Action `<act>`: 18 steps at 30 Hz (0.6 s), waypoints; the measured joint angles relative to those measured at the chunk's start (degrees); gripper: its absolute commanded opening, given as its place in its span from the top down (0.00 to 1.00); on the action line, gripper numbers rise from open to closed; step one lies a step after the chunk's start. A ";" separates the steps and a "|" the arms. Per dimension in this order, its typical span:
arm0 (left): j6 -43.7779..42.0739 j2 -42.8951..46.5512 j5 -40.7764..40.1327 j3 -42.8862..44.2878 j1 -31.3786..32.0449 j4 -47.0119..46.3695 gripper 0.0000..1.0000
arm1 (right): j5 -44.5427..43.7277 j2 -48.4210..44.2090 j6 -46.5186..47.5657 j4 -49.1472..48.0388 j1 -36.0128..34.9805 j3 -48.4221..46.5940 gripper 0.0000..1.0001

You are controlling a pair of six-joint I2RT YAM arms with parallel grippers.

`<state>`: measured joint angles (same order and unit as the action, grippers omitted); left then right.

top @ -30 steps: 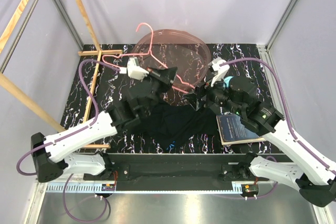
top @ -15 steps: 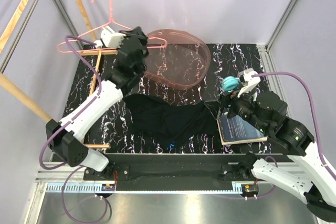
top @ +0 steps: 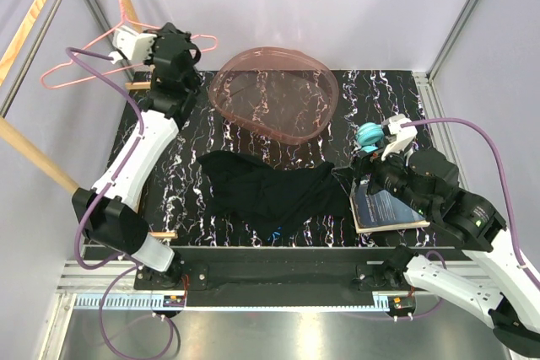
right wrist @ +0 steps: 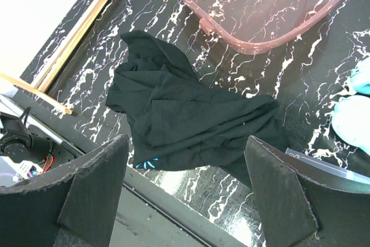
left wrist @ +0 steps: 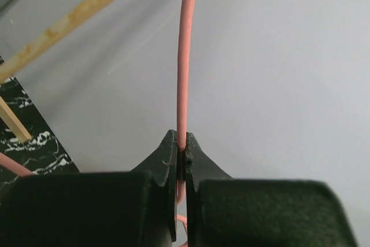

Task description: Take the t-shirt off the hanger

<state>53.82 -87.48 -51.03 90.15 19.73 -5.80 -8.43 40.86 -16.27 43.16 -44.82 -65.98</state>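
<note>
The black t-shirt (top: 270, 191) lies crumpled on the marbled table, off the hanger; it also shows in the right wrist view (right wrist: 185, 120). The thin pink wire hanger (top: 84, 48) is bare and held up at the far left, above the table's corner. My left gripper (top: 169, 40) is shut on the hanger's wire (left wrist: 184, 73), which runs straight up from between the jaws. My right gripper (top: 364, 176) is open and empty, raised over the table's right side; the shirt shows below and between its fingers (right wrist: 92, 195).
A pink translucent basin (top: 274, 94) sits at the back middle. A dark book (top: 386, 206) lies at the front right, a teal object (top: 369, 135) behind it. Wooden frame bars (top: 148, 137) stand along the left side.
My left gripper carried the hanger up and to the far left, away from the basin. My right arm drew back to the right and has held still for the last half second. The shirt stays on the table.
</note>
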 measured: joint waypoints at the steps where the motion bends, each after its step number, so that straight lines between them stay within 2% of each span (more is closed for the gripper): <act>1: -0.35 -0.15 -0.20 0.44 -0.48 -0.09 1.00 | -0.04 0.02 0.00 0.02 0.00 0.00 0.11; 7: -1.99 -0.85 -2.78 2.62 -3.10 1.42 1.00 | -0.13 0.07 0.22 0.28 0.00 0.00 0.11; 13: -4.37 -3.65 -6.21 9.42 -5.05 7.58 1.00 | -0.59 0.11 0.42 1.49 0.00 -0.02 0.11; 18: -4.94 -4.28 -8.31 11.43 -5.22 12.13 1.00 | -0.76 0.55 0.55 1.79 0.00 -0.02 0.11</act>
<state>48.88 -91.77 -59.33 101.58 14.50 6.33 -9.19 41.41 -15.73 44.95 -44.82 -66.00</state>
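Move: The left hand, gripping the hanger, is bound for the rack's metal rod, whose near stretch lies about 18 cm to its left, some 5 cm ahead and 12 cm above. The rack's wooden post stands roughly 18 cm ahead and 14 cm left; the pink bin is some 12 cm ahead, 26 cm right and far below. From the right hand, holding nothing, that rod is about 57 cm left, 34 cm ahead and 25 cm up. Swinging level to its left by about 6.5 cm and slowing towards the end, the left hand carries the hanger towards the metal rod. The wrist turns some 15 degrees counter-clockwise and dips the fingertips a little, bringing the hook up to the rod; the shut fingers keep their pinch on the pink wire. ##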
